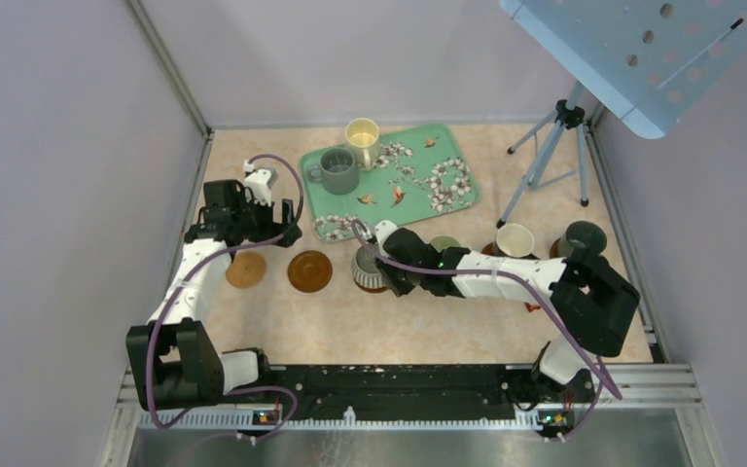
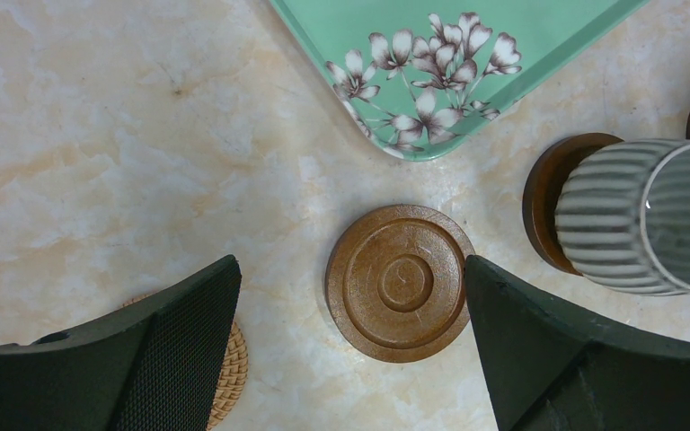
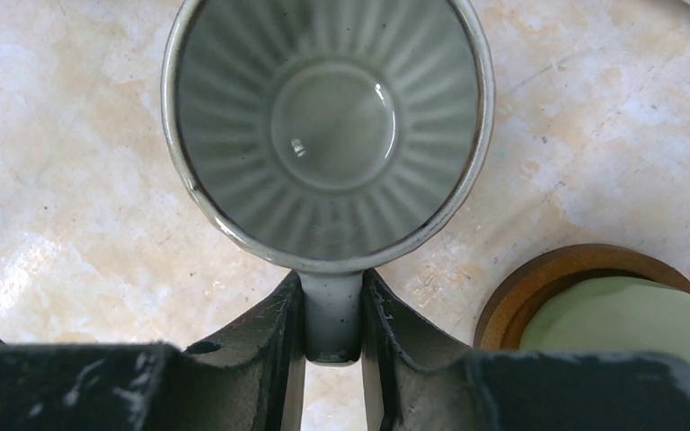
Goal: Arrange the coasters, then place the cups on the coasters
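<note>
The ribbed silvery-grey cup (image 3: pixel 328 117) (image 1: pixel 368 263) stands on a dark brown coaster (image 2: pixel 544 211). My right gripper (image 3: pixel 332 310) (image 1: pixel 389 270) is shut on its handle, one finger on each side. A bare brown coaster (image 2: pixel 402 283) (image 1: pixel 309 270) lies to its left, and a tan woven coaster (image 1: pixel 246 269) (image 2: pixel 229 368) further left. My left gripper (image 2: pixel 350 265) (image 1: pixel 287 232) hangs open above these two, holding nothing. The pale green cup (image 3: pixel 629 323) sits on a coaster (image 3: pixel 548 274) right of the ribbed one. The black cup with white inside (image 1: pixel 515 239) and the dark grey-green cup (image 1: pixel 584 236) stand further right.
The green floral tray (image 1: pixel 428 185) (image 2: pixel 467 54) at the back holds the cream-yellow cup (image 1: pixel 361 136) and the grey cup (image 1: pixel 338 170). A tripod (image 1: pixel 545 165) stands at the back right. Walls close in the left and right sides.
</note>
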Motion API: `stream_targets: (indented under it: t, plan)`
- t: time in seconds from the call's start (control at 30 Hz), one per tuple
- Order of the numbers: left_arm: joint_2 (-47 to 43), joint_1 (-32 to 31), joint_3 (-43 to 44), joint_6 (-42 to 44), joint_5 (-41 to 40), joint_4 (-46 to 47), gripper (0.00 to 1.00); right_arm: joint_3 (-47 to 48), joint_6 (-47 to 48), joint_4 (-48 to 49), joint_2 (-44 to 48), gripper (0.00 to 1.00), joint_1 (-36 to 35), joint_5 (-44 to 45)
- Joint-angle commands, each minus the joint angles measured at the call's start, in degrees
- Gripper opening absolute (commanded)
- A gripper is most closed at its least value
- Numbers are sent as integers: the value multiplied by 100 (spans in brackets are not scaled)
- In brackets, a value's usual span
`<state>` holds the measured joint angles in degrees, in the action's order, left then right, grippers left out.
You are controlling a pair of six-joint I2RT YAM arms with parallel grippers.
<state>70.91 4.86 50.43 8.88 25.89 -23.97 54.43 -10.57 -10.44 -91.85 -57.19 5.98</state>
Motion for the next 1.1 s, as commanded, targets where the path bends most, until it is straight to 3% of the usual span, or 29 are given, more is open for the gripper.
stream_targets:
  t: [0.0,0.2,0.33,0.67,0.9,1.07]
  plan:
    - [-23,41,161,0,15,147,99,26,20,-46,108,33,-99,-141]
    - [-22,40,160,4,20,146,99,26,75,-81,203,56,-102,-278]
    - [-16,41,168,48,53,123,99,129,166,-193,301,64,-107,-504]
    - [-13,41,213,124,165,41,99,123,274,-552,511,66,-104,-824]
    - [-33,-55,239,665,1251,-391,99,40,338,-547,647,61,-104,-1295]
    - [-179,-264,157,877,1097,-493,99,130,307,-580,573,60,-108,-1562]
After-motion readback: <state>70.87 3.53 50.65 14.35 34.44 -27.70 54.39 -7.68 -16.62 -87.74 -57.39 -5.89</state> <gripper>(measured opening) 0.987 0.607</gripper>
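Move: The ribbed cup, its handle between the right fingers, has its middle about 5 cm ahead and 3 cm left of that hand, with the green cup some 11 cm right and 3 cm ahead. From the left hand the ribbed cup lies about 16 cm right, 4 cm back and 8 cm lower; the empty brown coaster is 3 cm right, 4 cm back and 12 cm below, the woven coaster 9 cm left and 4 cm back. Open the right fingers well clear of the ribbed cup's handle and draw that hand back about 4 cm, away from the cup, sinking slightly before rising a little and turning some 10 degrees counter-clockwise. Near the end, start the left gripper right and back about 3 cm towards the ribbed cup, turning clockwise with fingers still wide. ##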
